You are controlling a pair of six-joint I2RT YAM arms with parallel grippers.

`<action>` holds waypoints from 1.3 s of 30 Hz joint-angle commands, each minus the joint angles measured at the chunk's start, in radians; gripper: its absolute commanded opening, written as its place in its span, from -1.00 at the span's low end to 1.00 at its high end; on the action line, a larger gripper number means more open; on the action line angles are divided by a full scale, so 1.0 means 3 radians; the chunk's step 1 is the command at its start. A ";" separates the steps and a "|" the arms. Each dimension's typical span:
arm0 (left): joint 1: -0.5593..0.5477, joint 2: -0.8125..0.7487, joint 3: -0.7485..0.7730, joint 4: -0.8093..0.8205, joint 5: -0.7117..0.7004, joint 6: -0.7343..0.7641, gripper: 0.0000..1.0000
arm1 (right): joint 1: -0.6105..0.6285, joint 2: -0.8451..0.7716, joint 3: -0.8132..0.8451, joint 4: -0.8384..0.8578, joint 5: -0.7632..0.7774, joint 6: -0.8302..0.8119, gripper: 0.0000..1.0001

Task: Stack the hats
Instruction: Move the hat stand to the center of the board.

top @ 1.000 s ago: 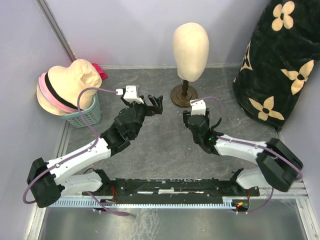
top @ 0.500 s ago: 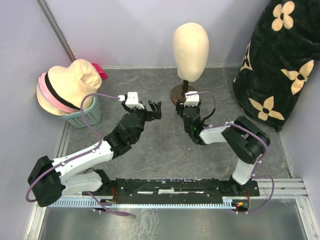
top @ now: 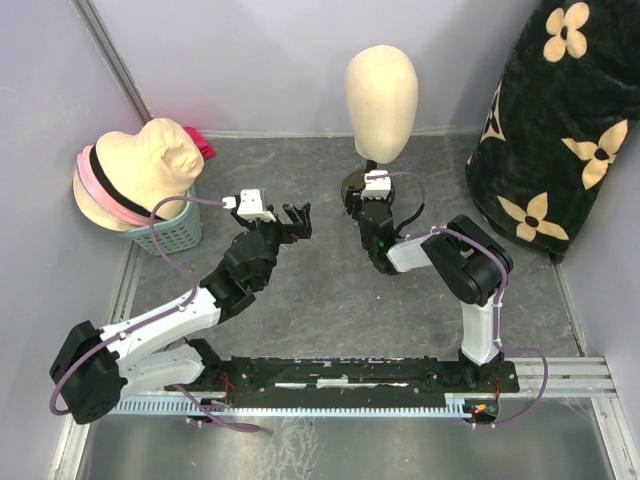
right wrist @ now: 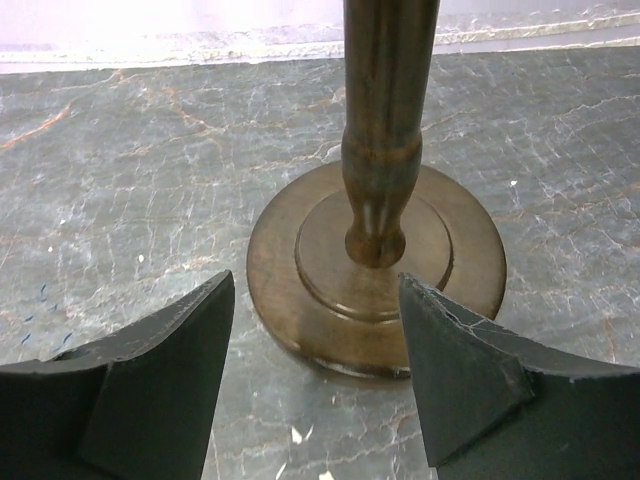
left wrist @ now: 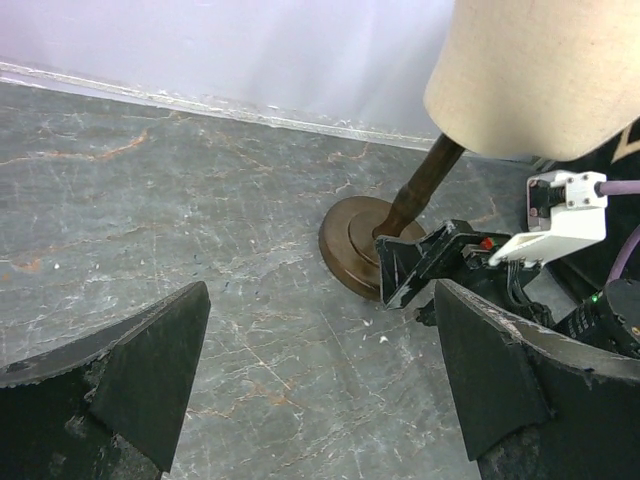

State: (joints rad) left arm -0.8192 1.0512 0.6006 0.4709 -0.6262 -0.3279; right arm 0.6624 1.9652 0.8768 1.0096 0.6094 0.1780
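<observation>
The hats sit stacked on a teal basket [top: 172, 236] at the far left. A beige hat [top: 140, 160] is on top, with a pink brim [top: 93, 180] and a black edge showing under it. My left gripper [top: 297, 219] [left wrist: 320, 300] is open over bare floor in the middle, well right of the hats. My right gripper [top: 357, 203] [right wrist: 315, 290] is open and empty, low at the round wooden base [right wrist: 375, 262] of the mannequin stand. Neither wrist view shows a hat.
A cream mannequin head [top: 381, 98] on a dark stand [left wrist: 362, 240] rises at the back centre. A black bag with cream flowers [top: 560, 130] fills the right corner. A magenta cloth [top: 203, 143] lies behind the basket. Walls close the back and sides.
The right arm has folded up and its gripper has moved forward and left to the stand's base. The left gripper has drifted slightly left and back. Both stay open.
</observation>
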 commanded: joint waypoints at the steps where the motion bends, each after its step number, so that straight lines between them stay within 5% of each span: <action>1: 0.0084 -0.0126 -0.0088 0.0249 0.0012 -0.0013 0.99 | -0.0070 0.0127 0.0240 0.0255 -0.0071 -0.0088 0.48; 22: 0.0251 -0.0055 -0.0289 0.0619 0.0114 -0.0040 0.99 | -0.0329 0.0560 0.0661 0.0356 -0.0354 -0.0126 0.40; 31: 0.0279 -0.0032 -0.0357 0.0732 0.0095 -0.0001 0.99 | -0.0393 0.0683 0.0774 0.0393 -0.0474 -0.0089 0.16; 39: 0.0311 -0.0023 -0.0399 0.0826 0.0093 0.0034 0.99 | -0.0399 0.0722 0.0799 0.0357 -0.0544 -0.0091 -0.26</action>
State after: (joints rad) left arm -0.7345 1.0409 0.4877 0.6468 -0.5930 -0.3286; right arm 0.5365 2.1712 1.0744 1.0523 0.4965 0.1528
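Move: The hat stand's pole rises about 8 cm ahead of the right hand and 1 cm to its right, its middle roughly level with the fingers. The stand's round base surrounds the pole's foot, some 8 cm ahead, 1 cm right and 6 cm below the hand; the cream head sits on top, also 8 cm ahead and 1 cm right, about 20 cm higher. From the left hand the pole lies roughly 22 cm ahead, 14 cm right and 14 cm lower. Forward by about 7 cm, slowing as it goes, the right hand slides in low towards the pole, easing down some 2 cm and slightly right late on, with the wrist held steady. Its fingers, partly open, close to roughly half their gap, one either side of the pole's lower neck, and touch it. The empty left hand drifts about 2.5 cm left, away from the stand, still wide open. ##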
